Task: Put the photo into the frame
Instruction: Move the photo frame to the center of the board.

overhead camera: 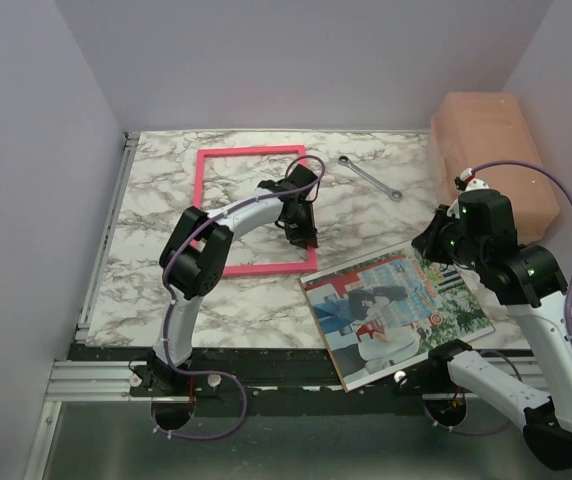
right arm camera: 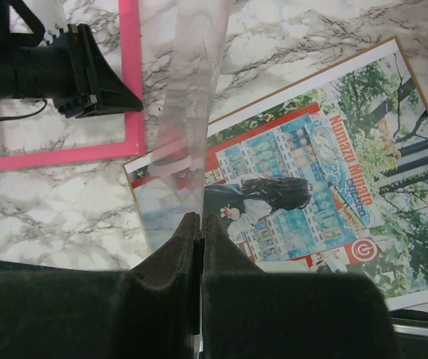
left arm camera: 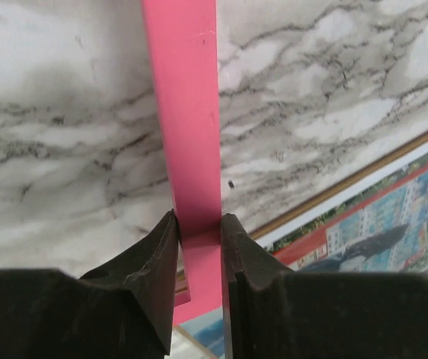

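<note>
The pink frame lies flat on the marble table. My left gripper reaches down over its right bar. In the left wrist view that bar runs between the jaws, both fingers pressing its sides, so the left gripper is shut on it. The photo lies face up at the front right, its corner beside the frame's near right corner. My right gripper hovers above the photo's far edge. In the right wrist view this gripper is shut on a clear sheet standing edge-on over the photo.
A brown backing panel shows as a thin rim under the photo. A metal wrench lies at the back of the table. A peach-coloured box stands at the back right. White walls close in the sides and back.
</note>
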Controlling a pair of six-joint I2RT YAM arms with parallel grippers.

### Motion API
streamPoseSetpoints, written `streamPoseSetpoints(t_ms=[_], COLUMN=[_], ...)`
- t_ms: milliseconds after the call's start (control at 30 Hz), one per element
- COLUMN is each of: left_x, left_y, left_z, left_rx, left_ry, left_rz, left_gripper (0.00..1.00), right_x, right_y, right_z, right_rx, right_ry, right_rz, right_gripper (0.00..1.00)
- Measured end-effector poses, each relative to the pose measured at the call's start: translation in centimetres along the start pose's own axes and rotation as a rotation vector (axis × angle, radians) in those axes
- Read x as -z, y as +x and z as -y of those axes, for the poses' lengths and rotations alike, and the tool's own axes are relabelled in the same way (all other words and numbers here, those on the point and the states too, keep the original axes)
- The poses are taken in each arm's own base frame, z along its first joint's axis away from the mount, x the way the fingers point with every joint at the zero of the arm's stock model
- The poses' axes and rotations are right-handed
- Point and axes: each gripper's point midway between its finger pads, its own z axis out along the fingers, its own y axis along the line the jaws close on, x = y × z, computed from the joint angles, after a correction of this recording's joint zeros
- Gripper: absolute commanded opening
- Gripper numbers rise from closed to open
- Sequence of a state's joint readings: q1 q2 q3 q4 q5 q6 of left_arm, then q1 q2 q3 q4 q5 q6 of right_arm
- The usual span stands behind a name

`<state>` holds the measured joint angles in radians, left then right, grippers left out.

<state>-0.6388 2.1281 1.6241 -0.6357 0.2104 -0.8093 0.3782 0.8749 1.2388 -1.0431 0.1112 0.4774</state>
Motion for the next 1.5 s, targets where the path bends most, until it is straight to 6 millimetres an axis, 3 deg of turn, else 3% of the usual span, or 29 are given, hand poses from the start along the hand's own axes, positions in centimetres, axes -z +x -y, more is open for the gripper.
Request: streamPoseSetpoints(t_ms=[267,433,600,867,933,1100,1133,1200,1333,1500], left_x=[5.1,7.0,7.6,7.3,6.9,5.5,5.3,5.3,5.9,6.8], left_y=[3.2,4.6,6.1,13.5,15.0,18.6,19.2,19.6,18.6,15.5], left_z=[1.5,2.2,1.7,-1.9,-2.8,-5.9,-6.6,-7.2,-6.6,-4.1], left_rx=[-0.075,-0.131,-0.19,-0.269,-0.284,-0.317,-0.313,-0.301,-0.296,-0.297], left_ry=[0.047,0.061,0.04,-0.008,-0.026,-0.095,-0.115,-0.131,-0.134,-0.137], left_rz=[0.016,0.023,0.031,-0.047,-0.069,-0.128,-0.138,-0.151,-0.106,-0.014], left_gripper=[0.0,0.0,0.0,0.01,0.09,0.6,0.66,0.67,0.68,0.67], right_x=[0.2,0.3,0.7,1.0,0.9,0.4,0.4,0.3,0.1,-0.2], right_y=[-0.6,-0.8,-0.6,-0.8,-0.7,-0.6,-0.6,-0.6,-0.7,-0.6], right_z=[-0.3,-0.3,0.0,0.2,0.2,0.2,0.2,0.2,0.1,0.2], right_rx=[0.006,0.007,0.009,0.009,0.01,0.013,0.013,0.013,0.014,0.015], right_ry=[-0.003,-0.005,0.011,0.025,0.028,0.035,0.037,0.038,0.037,0.042], right_rz=[0.006,0.009,0.0,0.002,-0.004,-0.019,-0.021,-0.024,-0.025,-0.033], right_gripper=[0.0,0.0,0.0,0.0,0.0,0.0,0.0,0.0,0.0,0.0])
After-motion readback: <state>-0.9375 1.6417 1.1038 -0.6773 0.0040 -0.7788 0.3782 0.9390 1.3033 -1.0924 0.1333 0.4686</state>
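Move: My left hand still pinches the photo frame's right rail near its near corner; the frame's middle is about 10 cm ahead and 15 cm to the left. I am taking the frame towards the board's near edge, straight back some 30 cm. The photo's middle lies about 20 cm back and 20 cm to the right, its nearest corner 10 cm back and 3 cm left. From my right hand the frame's middle is roughly 23 cm ahead, 39 cm left and 26 cm below. Keeping my left fingers' hold on the right rail, I lift about 6 cm and pull back, then go on back and down towards the board's near edge, about 20 cm in all with a little left, turning the hand nearly 20 degrees clockwise. Low down I open the fingers, let go of the rail and rise a few centimetres, easing forward along it. ##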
